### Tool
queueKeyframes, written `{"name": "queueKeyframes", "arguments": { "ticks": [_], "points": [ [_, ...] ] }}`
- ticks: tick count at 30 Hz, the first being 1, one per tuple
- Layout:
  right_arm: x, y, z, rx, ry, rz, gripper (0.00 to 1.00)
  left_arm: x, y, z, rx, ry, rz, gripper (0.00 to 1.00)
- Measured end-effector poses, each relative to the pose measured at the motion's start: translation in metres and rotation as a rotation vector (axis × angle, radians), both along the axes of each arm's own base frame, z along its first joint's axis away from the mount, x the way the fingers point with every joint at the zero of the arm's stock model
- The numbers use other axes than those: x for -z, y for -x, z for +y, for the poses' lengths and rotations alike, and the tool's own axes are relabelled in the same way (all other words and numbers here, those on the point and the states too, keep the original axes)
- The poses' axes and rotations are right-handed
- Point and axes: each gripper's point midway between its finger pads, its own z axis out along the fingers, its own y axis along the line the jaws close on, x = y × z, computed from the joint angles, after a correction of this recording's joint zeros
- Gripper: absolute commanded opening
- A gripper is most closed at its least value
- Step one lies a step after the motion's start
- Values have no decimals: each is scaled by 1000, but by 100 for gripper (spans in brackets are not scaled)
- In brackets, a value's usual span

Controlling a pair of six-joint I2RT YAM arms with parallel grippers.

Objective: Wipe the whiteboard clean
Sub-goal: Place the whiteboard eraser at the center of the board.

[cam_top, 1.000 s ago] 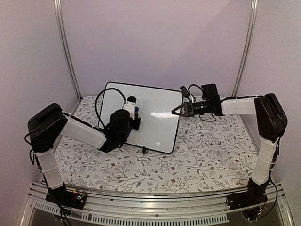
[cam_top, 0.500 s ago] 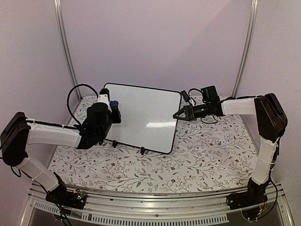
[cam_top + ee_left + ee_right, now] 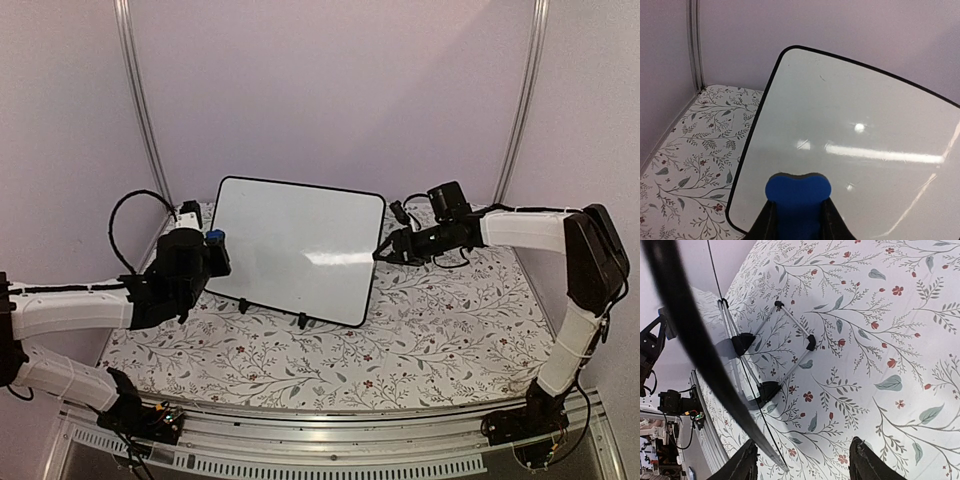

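The whiteboard [image 3: 300, 250] stands tilted back on its small black feet at the middle rear of the table, its surface [image 3: 855, 125] blank apart from glare. My left gripper [image 3: 213, 240] hovers just off the board's left edge, shut on a small blue eraser [image 3: 798, 192] that points at the board's face; the left gripper [image 3: 798, 207] has black fingers on both sides of it. My right gripper [image 3: 383, 250] is at the board's right edge, open. In the right wrist view the board's black edge [image 3: 685, 325] runs down between the spread fingers of the right gripper [image 3: 802, 457], closer to the left one.
A floral cloth [image 3: 440, 320] covers the table. Metal posts [image 3: 140, 100] [image 3: 520, 100] rise at the back corners against the wall. The board's wire stand and feet [image 3: 742, 342] sit behind it. A black cable loops over the left arm [image 3: 125, 210].
The left arm has pulled the eraser leftward off the board's face to its left edge. The right gripper has opened at the board's right edge and drawn back a little.
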Motion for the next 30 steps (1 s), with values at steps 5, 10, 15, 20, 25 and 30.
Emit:
{"name": "queueKeyframes", "arguments": {
  "ticks": [5, 10, 15, 20, 25, 30],
  "points": [
    [-17, 7, -21, 107, 54, -45, 64, 9, 11, 25, -64, 41, 62, 8],
    [-38, 12, -36, 182, 62, -93, 65, 40, 23, 47, -143, 39, 196, 52],
    [-48, 24, -42, 204, 48, -110, 65, 60, 39, 65, -216, 84, 291, 79],
    [-56, 42, -26, 152, 32, -131, 65, 77, 51, 87, -305, 138, 360, 95],
    [-58, 62, -2, 75, 19, -140, 65, 116, 67, 105, -362, 208, 453, 100],
    [-60, 71, 14, 26, 1, -154, 65, 152, 81, 124, -429, 271, 536, 100]
  ]
}}
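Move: The left hand holds the blue eraser above the whiteboard's left edge. The bare table it heads for lies about 12 cm left, 7 cm back and 20 cm below; the board's centre is some 17 cm right, 4 cm ahead and 8 cm lower. From the right hand, that bare table is roughly 47 cm left, 10 cm back and 13 cm below; the board's centre is about 18 cm left, 2 cm ahead and nearly level. Left hand sinks about 15 cm, leftward and back, opening wide around the eraser; right backs off and rises. ##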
